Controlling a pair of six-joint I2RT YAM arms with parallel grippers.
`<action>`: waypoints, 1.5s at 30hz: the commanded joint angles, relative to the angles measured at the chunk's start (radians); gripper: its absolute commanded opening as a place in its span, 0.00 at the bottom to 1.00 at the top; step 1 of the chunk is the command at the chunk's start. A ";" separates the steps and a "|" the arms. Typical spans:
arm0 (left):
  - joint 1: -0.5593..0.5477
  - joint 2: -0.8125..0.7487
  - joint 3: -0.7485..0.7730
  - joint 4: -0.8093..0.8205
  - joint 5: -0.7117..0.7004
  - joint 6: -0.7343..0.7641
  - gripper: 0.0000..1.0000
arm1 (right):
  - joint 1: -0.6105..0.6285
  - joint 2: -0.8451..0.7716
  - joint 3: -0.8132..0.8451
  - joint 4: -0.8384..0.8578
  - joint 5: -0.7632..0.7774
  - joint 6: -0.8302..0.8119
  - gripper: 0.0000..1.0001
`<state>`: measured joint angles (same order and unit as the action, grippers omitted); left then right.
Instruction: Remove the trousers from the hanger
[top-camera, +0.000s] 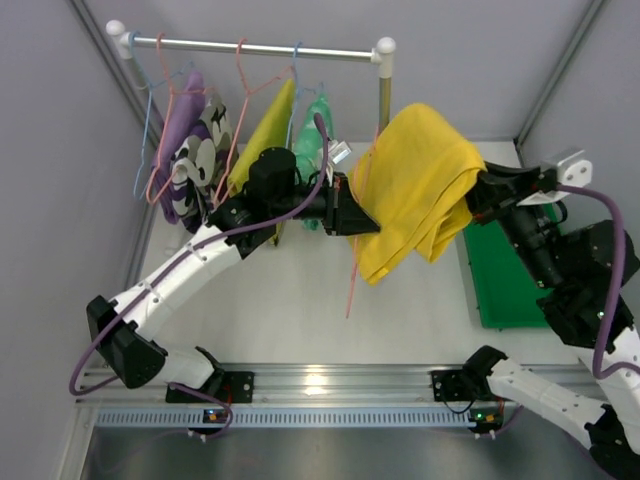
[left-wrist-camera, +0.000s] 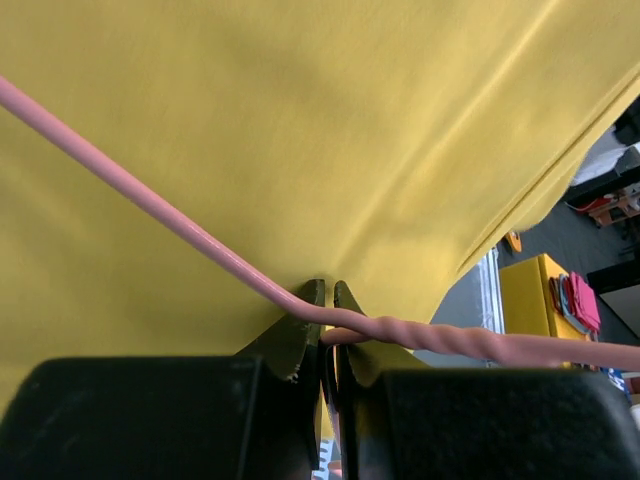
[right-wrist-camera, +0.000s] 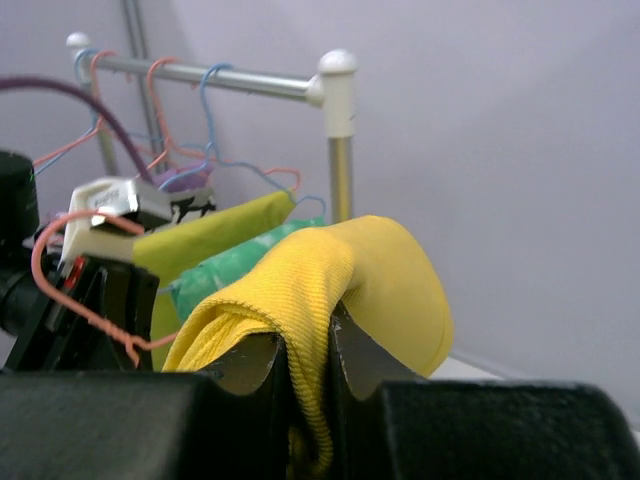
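Note:
The bright yellow trousers (top-camera: 425, 190) hang in mid-air over the table, still draped on a pink wire hanger (top-camera: 354, 262). My left gripper (top-camera: 365, 222) is shut on the pink hanger's twisted neck (left-wrist-camera: 400, 332), with yellow cloth (left-wrist-camera: 300, 130) filling its view. My right gripper (top-camera: 478, 200) is shut on a fold of the yellow trousers (right-wrist-camera: 320, 290). The olive-yellow trousers (top-camera: 265, 132) and the mottled mint green trousers (top-camera: 312, 140) hang on hangers from the rail (top-camera: 250, 46).
A lilac garment (top-camera: 180, 125) and a black, white and purple camouflage garment (top-camera: 203, 160) hang at the rail's left end. A green tray (top-camera: 495, 275) lies on the table at the right. Grey walls close in on both sides.

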<state>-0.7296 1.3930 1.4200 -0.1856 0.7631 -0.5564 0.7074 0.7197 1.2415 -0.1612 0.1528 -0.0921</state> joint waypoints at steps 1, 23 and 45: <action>0.002 0.024 -0.015 -0.026 -0.016 0.046 0.00 | -0.078 -0.075 0.151 0.198 0.044 0.017 0.00; -0.013 -0.032 -0.093 -0.072 -0.065 0.076 0.00 | -0.362 -0.262 -0.183 0.179 0.580 -0.408 0.00; -0.010 -0.037 -0.099 0.003 -0.053 0.015 0.00 | -0.531 -0.267 -0.528 0.239 0.662 -0.594 0.00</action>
<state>-0.7395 1.3735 1.3197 -0.2680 0.6884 -0.5262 0.1864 0.4133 0.7429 -0.0711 0.8700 -0.6807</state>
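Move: The right hand holds the yellow trousers by one end, high up; the green tray it carries them to lies about 23 cm to its right, some 3 cm farther out and nearly 50 cm below. The cloth's middle is some 8 cm to its left, level with it fore and aft and 6 cm lower; the rack post stands about 9 cm left and 17 cm ahead. From the left hand, which grips the pink hanger, the tray is roughly 34 cm right, 4 cm ahead and 35 cm down. Still pinching the yellow trousers, the right hand sweeps about 26 cm to the right, away from the pink hanger and towards the green tray, first climbing some 7 cm and drawing back a little, then dropping roughly 20 cm while its wrist swings about 75 degrees clockwise and tips down. The left hand keeps its shut grip on the hanger and sinks about 5 cm early on with only a slight tilt, then stays nearly in place as the trousers are pulled away. ##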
